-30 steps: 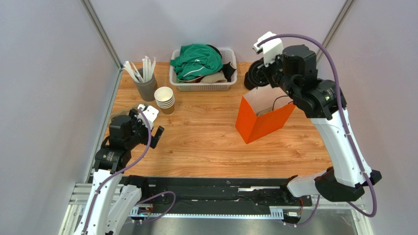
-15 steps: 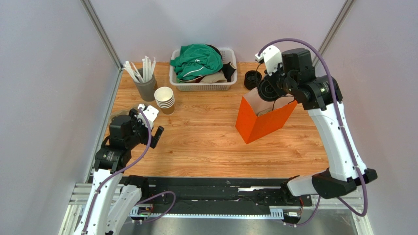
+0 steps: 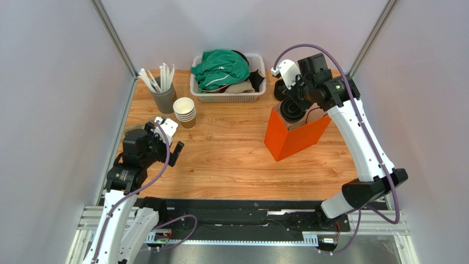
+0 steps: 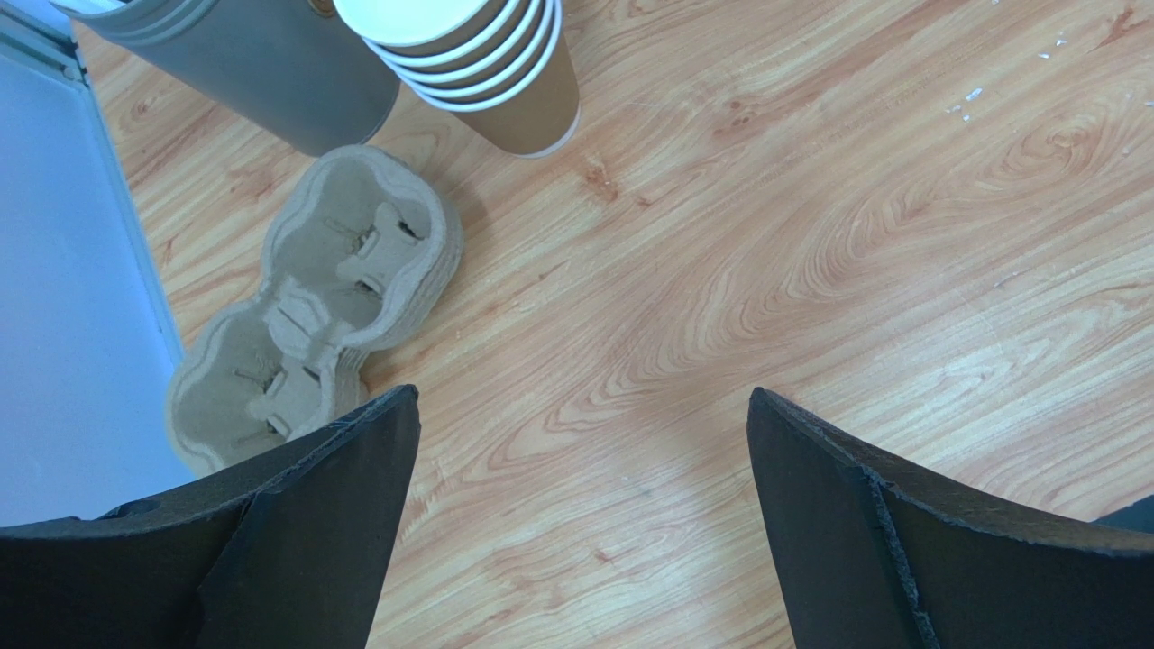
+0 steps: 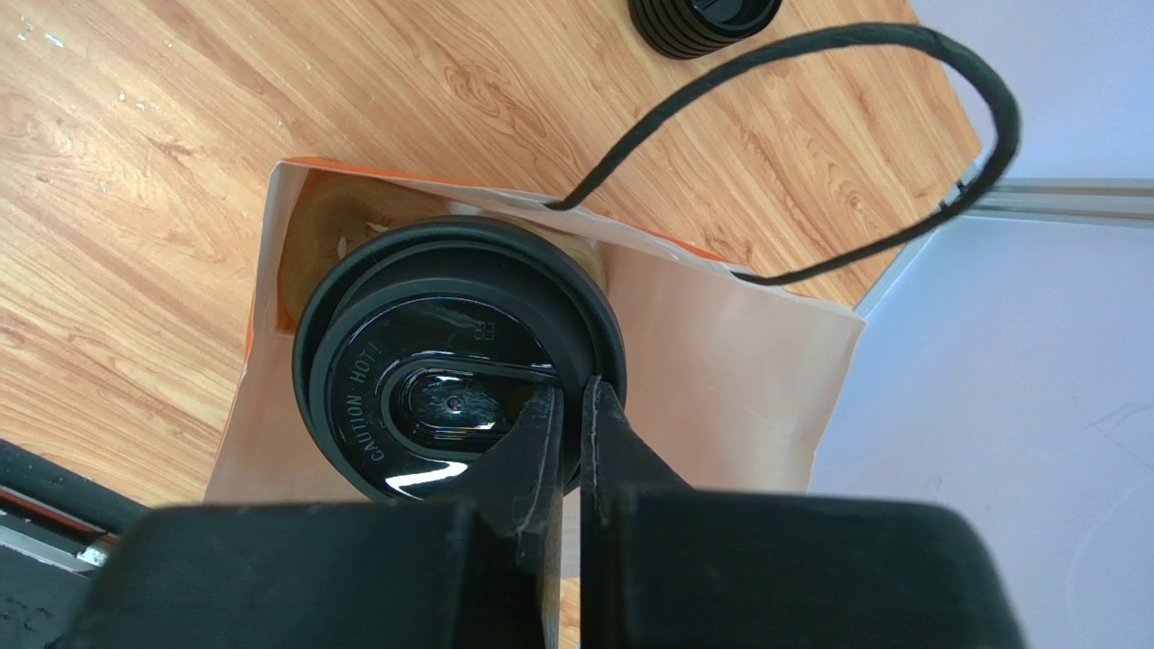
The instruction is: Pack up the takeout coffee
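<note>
My right gripper is shut on the rim of the takeout coffee, a cup with a round black lid; the cup body is hidden under the lid. It hangs in the open mouth of the orange paper bag, whose pale inside surrounds it. In the top view the lid sits at the bag's top edge below my right gripper. My left gripper is open and empty over bare table, at the left.
A stack of lidless tan cups and a grey holder of stirrers stand at back left. A pulp cup carrier lies beside my left gripper. A white basket of cloth and a stack of black lids are at the back.
My right arm has brought the lidded cup forward and down from behind the bag into the bag's mouth. The left arm has not moved.
</note>
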You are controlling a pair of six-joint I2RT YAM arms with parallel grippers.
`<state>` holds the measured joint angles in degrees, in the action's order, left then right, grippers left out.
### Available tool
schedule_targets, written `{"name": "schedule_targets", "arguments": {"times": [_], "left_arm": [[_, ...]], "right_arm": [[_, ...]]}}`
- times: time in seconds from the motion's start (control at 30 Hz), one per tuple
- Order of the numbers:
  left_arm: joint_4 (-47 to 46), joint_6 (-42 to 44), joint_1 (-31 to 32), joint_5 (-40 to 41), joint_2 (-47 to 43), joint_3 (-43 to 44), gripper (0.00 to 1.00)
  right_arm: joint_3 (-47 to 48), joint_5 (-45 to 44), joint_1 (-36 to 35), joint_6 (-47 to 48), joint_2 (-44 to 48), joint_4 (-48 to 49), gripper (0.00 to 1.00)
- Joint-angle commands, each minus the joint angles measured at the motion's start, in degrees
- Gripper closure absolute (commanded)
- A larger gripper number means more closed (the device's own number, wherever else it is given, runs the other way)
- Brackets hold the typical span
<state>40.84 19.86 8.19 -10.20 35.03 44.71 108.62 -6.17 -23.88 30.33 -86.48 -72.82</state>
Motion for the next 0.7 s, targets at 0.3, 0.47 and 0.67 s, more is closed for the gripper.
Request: {"name": "schedule_targets", "arguments": {"times": [0.3,0.47,0.67], "left_arm": [[-1.9,0.3,-0.5,-0.7,-0.2,-0.1,0.01],[-1.9,0.2,-0.5,-0.4,-0.2,-0.1,0.01],[-1.9,0.2,-0.5,-0.6,-0.3,-0.1,0.01]], "right_arm": [[-5.3,9.7,5.8,1.0,-2.7,3.6,1.0],[-6.9,12.2,5.9,-1.1,-2.5,4.2,1.0],[-11.8,13.8,7.0,-3.0,-0.9,7.8,1.0]]}}
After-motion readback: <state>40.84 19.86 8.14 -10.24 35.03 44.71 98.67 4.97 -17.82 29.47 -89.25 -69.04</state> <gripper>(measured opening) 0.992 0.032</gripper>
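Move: My right hand holds the lidded coffee cup by the right edge of its black lid, the cup's middle some 4 cm to its left, 1 cm back and 5 cm below. The open orange paper bag stands almost straight underneath, its middle about 20 cm down and 2 cm to the right. The black lid stack is about 20 cm ahead and 5 cm left, 27 cm down. From my left hand the bag is some 55 cm right, 10 cm ahead and 9 cm lower. I lower the coffee cup almost straight down with my right hand, about 7 cm, through the bag's mouth and into the left part of the bag. On the way I tip the fingers some 10 degrees more steeply downward, and they keep their pinch on the lid's edge. ##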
